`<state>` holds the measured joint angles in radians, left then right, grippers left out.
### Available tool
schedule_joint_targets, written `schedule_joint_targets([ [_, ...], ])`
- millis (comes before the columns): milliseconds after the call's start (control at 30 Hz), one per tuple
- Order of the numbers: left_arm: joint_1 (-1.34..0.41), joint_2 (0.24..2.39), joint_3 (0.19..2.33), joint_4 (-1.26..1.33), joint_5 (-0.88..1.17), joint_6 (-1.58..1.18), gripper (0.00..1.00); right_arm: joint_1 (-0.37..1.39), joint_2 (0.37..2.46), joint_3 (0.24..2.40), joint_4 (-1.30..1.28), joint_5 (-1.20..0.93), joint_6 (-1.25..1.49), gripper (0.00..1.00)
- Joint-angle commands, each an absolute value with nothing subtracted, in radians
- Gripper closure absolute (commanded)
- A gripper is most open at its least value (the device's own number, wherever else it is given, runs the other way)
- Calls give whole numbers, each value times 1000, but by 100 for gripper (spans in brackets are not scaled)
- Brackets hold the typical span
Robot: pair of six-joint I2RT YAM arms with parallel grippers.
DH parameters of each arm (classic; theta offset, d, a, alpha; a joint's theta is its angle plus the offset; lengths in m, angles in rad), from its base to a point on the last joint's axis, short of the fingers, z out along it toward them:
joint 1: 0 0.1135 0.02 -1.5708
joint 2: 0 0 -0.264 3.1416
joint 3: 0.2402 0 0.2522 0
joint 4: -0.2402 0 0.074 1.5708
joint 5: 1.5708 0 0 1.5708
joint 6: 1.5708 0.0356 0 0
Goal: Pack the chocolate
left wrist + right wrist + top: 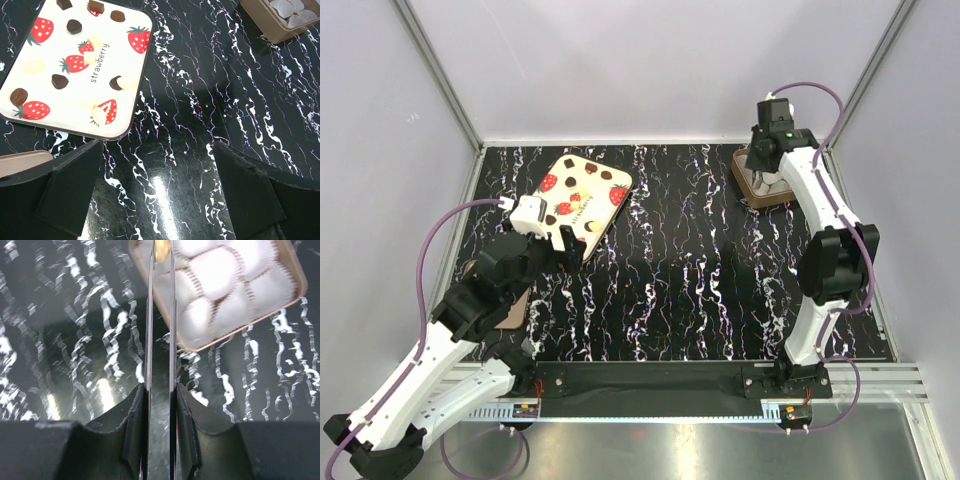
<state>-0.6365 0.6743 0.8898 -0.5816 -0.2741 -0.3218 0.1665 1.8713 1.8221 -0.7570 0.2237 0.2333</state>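
Observation:
A small square brown tray (752, 190) sits at the far right of the table, holding several pale round pieces (215, 275). It also shows in the left wrist view (270, 25). My right gripper (767, 165) hovers over the tray's left part, shut on thin metal tweezers (161, 340) whose tips reach over the tray's near corner. What is at the tips is blurred. My left gripper (565, 245) is open and empty, high over bare table (157, 150), just right of and below the strawberry lid.
The flat cream strawberry lid (585, 190) lies at the far left, also seen in the left wrist view (75, 65). A pale brown box (512, 310) lies under my left arm, its edge visible in the left wrist view (25, 161). White walls enclose the table.

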Motion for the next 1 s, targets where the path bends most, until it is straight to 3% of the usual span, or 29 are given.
schedule_joint_targets([
  [0,-634,673,890,-532,-295,-307,1,108,1929,1908,-753,232,219,75],
  [967,-632,712,897,-540,-321,-291,1,-43,2209,2123,-715,236,183,72],
])
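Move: The right hand holds the tweezers with a pale chocolate at their tips, the chocolate some 9 cm ahead of the hand and 10 cm below. The middle of the box of paper cups lies about 5 cm ahead, 10 cm to the right and 18 cm below; its far cups are some 7 cm beyond that middle and 2 cm farther right. From the left hand the box is roughly 31 cm ahead, 54 cm to the right and 23 cm below. The right hand carries the pale chocolate in the tweezers to the right and down, swinging from the left side of the box in over it, some 10 cm to the right and 7 cm lower, and reaching about 6 cm forward, so that the tips come towards the far cups. On the way the hand turns about 10 degrees clockwise and tips slightly more downward, slowing after the first half, while the fingers keep their hold on the tweezers and the chocolate stays between the tips. ##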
